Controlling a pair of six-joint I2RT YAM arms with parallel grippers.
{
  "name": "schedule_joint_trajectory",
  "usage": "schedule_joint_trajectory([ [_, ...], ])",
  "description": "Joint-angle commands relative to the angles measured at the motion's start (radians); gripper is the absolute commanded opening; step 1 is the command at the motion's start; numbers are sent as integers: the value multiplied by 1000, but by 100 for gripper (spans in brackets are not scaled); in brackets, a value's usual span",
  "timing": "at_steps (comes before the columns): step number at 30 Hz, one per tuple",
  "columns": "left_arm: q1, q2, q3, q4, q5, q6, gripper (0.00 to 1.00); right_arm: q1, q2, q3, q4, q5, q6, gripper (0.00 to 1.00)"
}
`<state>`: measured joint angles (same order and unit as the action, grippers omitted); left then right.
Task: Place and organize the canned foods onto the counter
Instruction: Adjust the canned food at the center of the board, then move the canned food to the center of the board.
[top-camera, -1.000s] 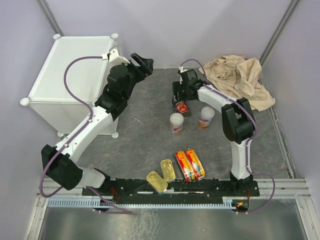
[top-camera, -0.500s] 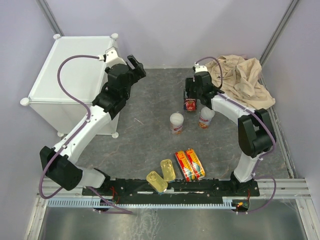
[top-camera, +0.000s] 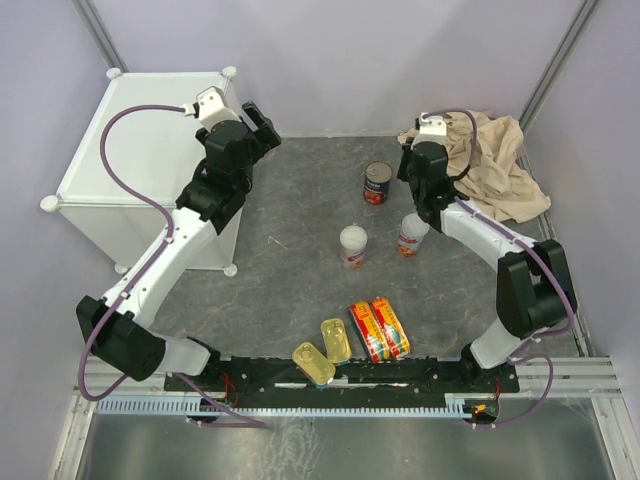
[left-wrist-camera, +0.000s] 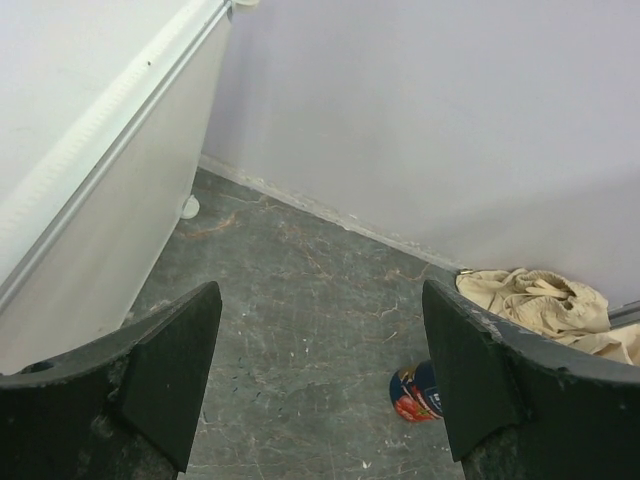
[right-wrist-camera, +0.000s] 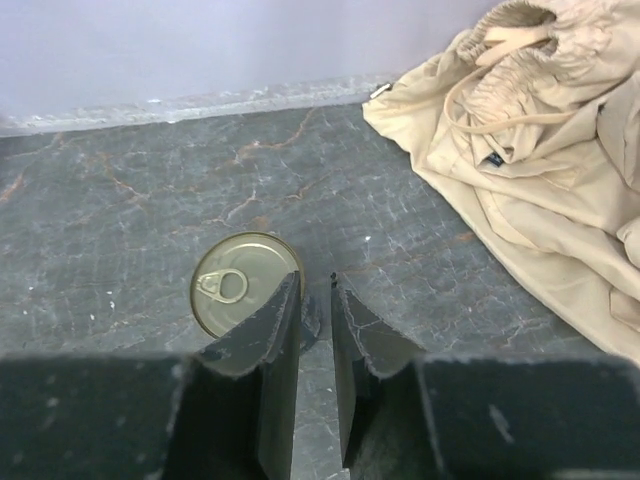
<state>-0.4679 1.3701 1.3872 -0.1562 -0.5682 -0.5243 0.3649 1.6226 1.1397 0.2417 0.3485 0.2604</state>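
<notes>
The dark can with a red label (top-camera: 377, 184) stands upright on the grey floor; its gold pull-tab lid (right-wrist-camera: 240, 285) lies just left of my right gripper (right-wrist-camera: 315, 285). That gripper (top-camera: 406, 172) is shut with nothing between its fingers, beside the can. My left gripper (top-camera: 258, 122) hangs open and empty by the top right corner of the white counter (top-camera: 140, 150). In the left wrist view the gripper (left-wrist-camera: 322, 300) frames bare floor and the dark can (left-wrist-camera: 412, 392). Two white-and-red cans (top-camera: 353, 245) (top-camera: 411, 235), two red-yellow tins (top-camera: 379, 328) and two gold tins (top-camera: 325, 350) rest on the floor.
A beige cloth (top-camera: 490, 160) lies bunched at the back right, close behind my right arm, and also shows as the cloth (right-wrist-camera: 540, 150) in the right wrist view. The counter's side panel (left-wrist-camera: 100, 200) fills the left of the left wrist view. Purple walls enclose the floor.
My right gripper carried the dark can back and right, set it upright, let go and shut beside it. The left gripper swung left toward the counter and opened a little wider.
</notes>
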Motion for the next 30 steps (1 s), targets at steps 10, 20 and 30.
schedule_joint_trajectory([
  [10, 4, -32, 29, 12, 60, -5, 89, -3, 148, 259, -250, -271, 36, 72],
  [20, 3, -24, 18, 21, 119, -34, 89, 3, 292, 402, -385, -264, 28, 88],
  [30, 4, -3, 5, 57, 156, -42, 90, 3, 335, 444, -429, -222, 4, 99],
])
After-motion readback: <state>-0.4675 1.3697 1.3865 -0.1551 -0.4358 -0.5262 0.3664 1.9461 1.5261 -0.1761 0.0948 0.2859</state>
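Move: Just to the right hand's left, about 5 cm over and 1 cm farther out, stands the dark tomato can, its middle some 16 cm below the fingers. One white-lidded can is about 16 cm back and 12 cm left of the hand, the other 14 cm back and 3 cm left's opposite side, to the right; the beige cloth lies some 22 cm right and 9 cm ahead. From the left hand the tomato can is about 25 cm right, 7 cm ahead and far below. Swinging back over the tomato can it had left, the right hand first slides about 6 cm left and slightly forward, then sinks to some 8 cm lower in all, stopping above the lid. Its fingers spread from nearly shut to wide open as they tip down about 20 degrees and turn counter-clockwise. The empty left hand drifts slightly right. ##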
